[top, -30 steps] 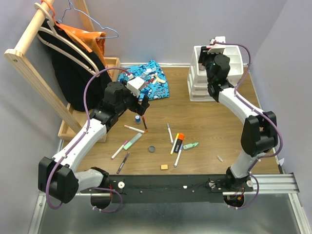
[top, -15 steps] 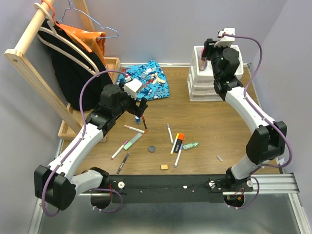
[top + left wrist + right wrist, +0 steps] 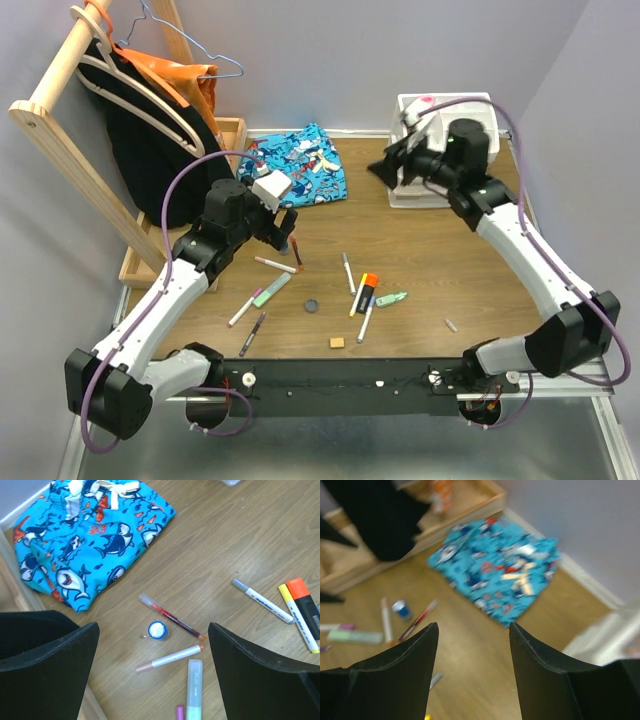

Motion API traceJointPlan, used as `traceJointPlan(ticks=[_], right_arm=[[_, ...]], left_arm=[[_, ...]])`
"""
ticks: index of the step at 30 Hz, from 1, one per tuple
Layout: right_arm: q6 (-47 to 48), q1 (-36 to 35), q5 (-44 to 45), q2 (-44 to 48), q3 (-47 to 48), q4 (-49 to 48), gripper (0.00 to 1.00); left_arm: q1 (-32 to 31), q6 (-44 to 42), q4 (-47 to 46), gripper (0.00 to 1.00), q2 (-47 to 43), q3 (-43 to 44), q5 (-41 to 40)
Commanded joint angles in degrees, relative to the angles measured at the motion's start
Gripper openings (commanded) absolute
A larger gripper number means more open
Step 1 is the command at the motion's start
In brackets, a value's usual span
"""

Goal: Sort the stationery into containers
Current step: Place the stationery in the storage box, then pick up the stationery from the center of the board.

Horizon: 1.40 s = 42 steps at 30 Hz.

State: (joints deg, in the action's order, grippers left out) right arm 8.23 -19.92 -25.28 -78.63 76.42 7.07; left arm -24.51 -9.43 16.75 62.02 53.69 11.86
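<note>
Stationery lies scattered on the wooden table: a small blue-capped jar (image 3: 157,630), a red pen (image 3: 171,616), a white pen (image 3: 170,658), a green highlighter (image 3: 194,690), a white marker (image 3: 261,600) and an orange highlighter (image 3: 367,288). A tan eraser (image 3: 337,342) sits near the front edge. My left gripper (image 3: 285,228) hangs open over the jar (image 3: 283,243), holding nothing. The white organiser (image 3: 440,160) stands at the back right with something pink (image 3: 425,101) on top. Just left of it my right gripper (image 3: 385,165) is open and holds nothing.
A blue shark-print cloth (image 3: 300,170) lies at the back centre, also seen in the right wrist view (image 3: 495,570). A wooden rack with dark clothes (image 3: 150,150) and a wooden tray (image 3: 140,265) fill the left side. A dark round cap (image 3: 312,306) lies mid-table.
My right gripper has swung from above the organiser's top down to its left side, its jaws widening. A pink item now rests on the organiser. The left arm has shifted slightly.
</note>
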Motion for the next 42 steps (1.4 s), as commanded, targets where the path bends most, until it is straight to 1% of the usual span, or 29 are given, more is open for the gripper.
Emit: traceJointPlan(ticks=[1, 4, 5, 7, 8, 9, 12, 13, 17, 20, 23, 27, 32, 37, 42], right_arm=[[7.8, -5.2, -14.7, -4.9, -1.4, 11.7, 0.66], [13.3, -8.7, -16.1, -10.1, 2.1, 15.2, 0.66], [16.6, -9.6, -16.4, -12.0, 4.8, 16.2, 0.66], [19.4, -11.9, -17.2, -17.0, 8.0, 19.1, 0.66], [21.0, -12.7, -17.3, -18.6, 11.3, 19.7, 0.66], [21.9, -14.1, -17.9, -22.1, 12.8, 21.2, 0.66], [25.8, -17.4, -17.6, -26.9, 18.2, 24.1, 0.66], [26.4, -18.2, -17.4, -29.5, 19.4, 24.5, 0.66], [29.8, -21.2, -15.9, -34.0, 22.4, 25.4, 0.66], [30.9, -23.1, -13.3, -35.6, 23.0, 24.9, 0.67], [29.8, -24.1, -11.2, -38.1, 23.8, 23.3, 0.7], [26.8, -24.8, -9.4, -42.1, 27.9, 23.0, 0.7], [26.2, -25.6, -6.2, -45.8, 30.9, 22.4, 0.7], [27.2, -25.7, -6.4, -50.2, 37.6, 27.6, 0.7], [27.1, -25.8, -7.2, -52.0, 38.5, 27.8, 0.7]], left_arm=[[-0.4, -0.1, 2.8, 0.99, -6.0, 1.2, -5.5], [0.1, -0.9, 4.2, 0.99, -11.0, 1.2, -8.2], [0.5, -0.7, 4.7, 0.98, -13.7, 0.9, -8.7], [2.1, 0.7, 4.5, 0.98, -17.0, 0.0, -10.4], [2.6, 1.8, 5.0, 0.97, -19.8, -0.3, -11.2], [3.2, 2.0, 5.4, 0.96, -20.9, -0.3, -9.9], [7.4, 2.9, 7.7, 0.95, -22.9, 0.3, -5.0], [9.6, 3.5, 7.7, 0.95, -23.3, 0.2, -4.5], [12.4, 3.6, 7.7, 0.95, -25.3, -0.9, -2.3], [13.1, 3.6, 8.6, 0.95, -26.2, -1.1, -1.6], [13.2, 3.5, 9.1, 0.96, -26.9, -1.1, -1.6], [13.2, 3.3, 9.5, 0.97, -27.7, -1.4, -1.6], [13.3, 3.5, 8.8, 0.98, -28.0, -2.2, -1.7], [13.4, 4.1, 7.9, 0.98, -28.1, -3.3, -1.4], [13.6, 4.2, 7.4, 0.99, -27.7, -3.9, -1.7]])
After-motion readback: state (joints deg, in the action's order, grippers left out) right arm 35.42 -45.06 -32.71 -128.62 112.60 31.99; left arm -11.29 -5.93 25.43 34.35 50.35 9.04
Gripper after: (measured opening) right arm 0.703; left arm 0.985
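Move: Well below the right hand, about 29 cm down, the blue-capped jar stands some 25 cm to its left and 5 cm back. The red brush pen lies 3 cm to the right of the jar, and the pink-capped marker is about 4 cm nearer the base and 2 cm left of it. The storage box is 14 cm ahead and 16 cm right of the hand. From the left hand, the jar is roughly 2 cm ahead, 2 cm right and 19 cm below. Sweeping away from the storage box, the right hand goes about 24 cm left and as far down to just above the blue-capped jar, drawing back, then forward a little; it swings some 40 degrees counter-clockwise and dips its part-open fingers. The left hand, wide open, clears off left, up and back, then sinks slightly. ##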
